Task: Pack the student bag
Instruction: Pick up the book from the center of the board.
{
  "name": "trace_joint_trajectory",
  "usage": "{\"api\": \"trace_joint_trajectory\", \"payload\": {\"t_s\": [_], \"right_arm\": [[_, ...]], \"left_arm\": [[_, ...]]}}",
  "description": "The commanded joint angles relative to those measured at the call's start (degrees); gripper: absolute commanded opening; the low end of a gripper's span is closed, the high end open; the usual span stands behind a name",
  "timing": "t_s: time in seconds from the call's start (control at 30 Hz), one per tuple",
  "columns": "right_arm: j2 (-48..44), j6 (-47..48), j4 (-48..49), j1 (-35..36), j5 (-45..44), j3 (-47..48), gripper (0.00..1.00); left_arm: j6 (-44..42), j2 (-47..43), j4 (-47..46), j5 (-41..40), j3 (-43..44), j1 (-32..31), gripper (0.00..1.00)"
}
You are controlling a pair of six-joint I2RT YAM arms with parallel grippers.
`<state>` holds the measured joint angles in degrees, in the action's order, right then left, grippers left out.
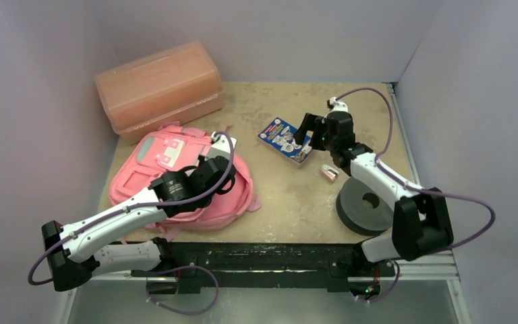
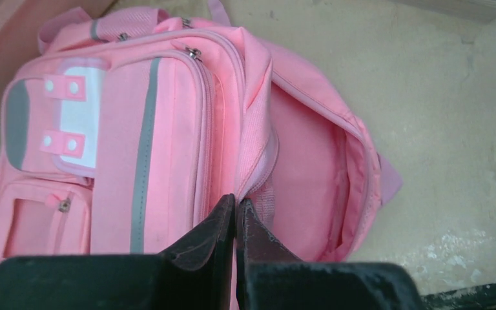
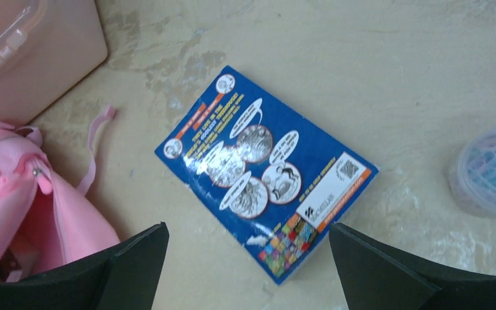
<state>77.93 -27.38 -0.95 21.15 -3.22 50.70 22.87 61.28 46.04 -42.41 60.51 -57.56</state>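
The student bag (image 1: 165, 172), a soft pink backpack with grey strips, lies flat on the left of the table with its main compartment gaping open (image 2: 310, 161). My left gripper (image 2: 237, 201) is shut, with the zip edge of the bag's front flap pinched between its tips. In the overhead view it sits over the bag's right side (image 1: 217, 160). A blue picture book (image 3: 265, 174) lies flat on the table right of the bag (image 1: 284, 140). My right gripper (image 3: 247, 227) hangs open just above the book's near corner, its fingers well apart and holding nothing.
A rigid salmon-orange plastic box (image 1: 158, 88) stands at the back left. A small clear tub of coloured paper clips (image 3: 491, 171) lies right of the book (image 1: 328, 173). A black tape roll (image 1: 366, 202) sits near the right arm's base.
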Motion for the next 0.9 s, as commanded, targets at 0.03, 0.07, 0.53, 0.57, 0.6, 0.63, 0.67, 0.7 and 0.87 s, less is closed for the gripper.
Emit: {"api": "trace_joint_trajectory", "payload": {"t_s": [0.03,0.07,0.53,0.57,0.6,0.63,0.67,0.7,0.87], "right_arm": [[10.2,-3.6,5.0,-7.1,13.6,7.8,0.99],[12.0,-3.6,5.3,-8.1,14.8,8.9,0.99],[23.0,3.5,4.6,-15.2,17.8,11.8,0.97],[23.3,3.5,4.8,-15.4,18.6,12.0,0.97],[23.7,3.5,4.9,-15.4,19.1,12.2,0.97],[24.0,3.7,4.8,-15.6,19.5,12.3,0.97],[24.3,3.8,4.9,-15.8,19.9,12.2,0.97],[24.8,3.8,5.0,-15.8,20.3,12.2,0.97],[26.6,4.0,4.4,-16.1,23.2,13.3,0.94]], "left_arm": [[4.9,-1.4,0.7,10.5,-3.0,-0.2,0.03],[4.4,-2.0,0.0,11.7,-3.4,-0.2,0.1],[8.2,16.0,-15.2,38.2,14.3,0.9,0.66],[10.7,19.4,-15.6,40.6,17.0,1.6,0.67],[14.2,23.3,-16.0,43.3,19.4,2.5,0.67],[17.3,28.2,-16.8,47.0,21.3,3.7,0.67],[20.6,31.0,-18.6,50.3,22.5,4.7,0.67],[23.2,33.6,-21.2,52.6,22.8,5.5,0.67],[37.3,43.4,-24.6,52.2,25.2,10.1,0.67]]}}
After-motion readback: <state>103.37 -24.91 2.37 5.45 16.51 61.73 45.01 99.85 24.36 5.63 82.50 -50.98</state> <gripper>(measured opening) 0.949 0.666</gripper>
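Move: The book lies flat ahead of the right hand, about 8 cm farther out, some 3 cm left and 15 cm below. The clip tub stands level with the book, 15 cm to the right hand's right, and the stapler about 5 cm back and 11 cm right. From the left hand, the book is roughly 22 cm ahead and 22 cm right; the bag's middle is 4 cm ahead and 11 cm left of that hand. The bag's rim is let go as the left fingers, shut on it at first, sink and back off about 3 cm while opening; that hand then swings some 20 cm right towards the book, easing forward, rolling over and finally dipping. Over the book's right end, the right hand comes forward, down about 9 cm and a little right, tipping slightly downward, fingers still wide open. ##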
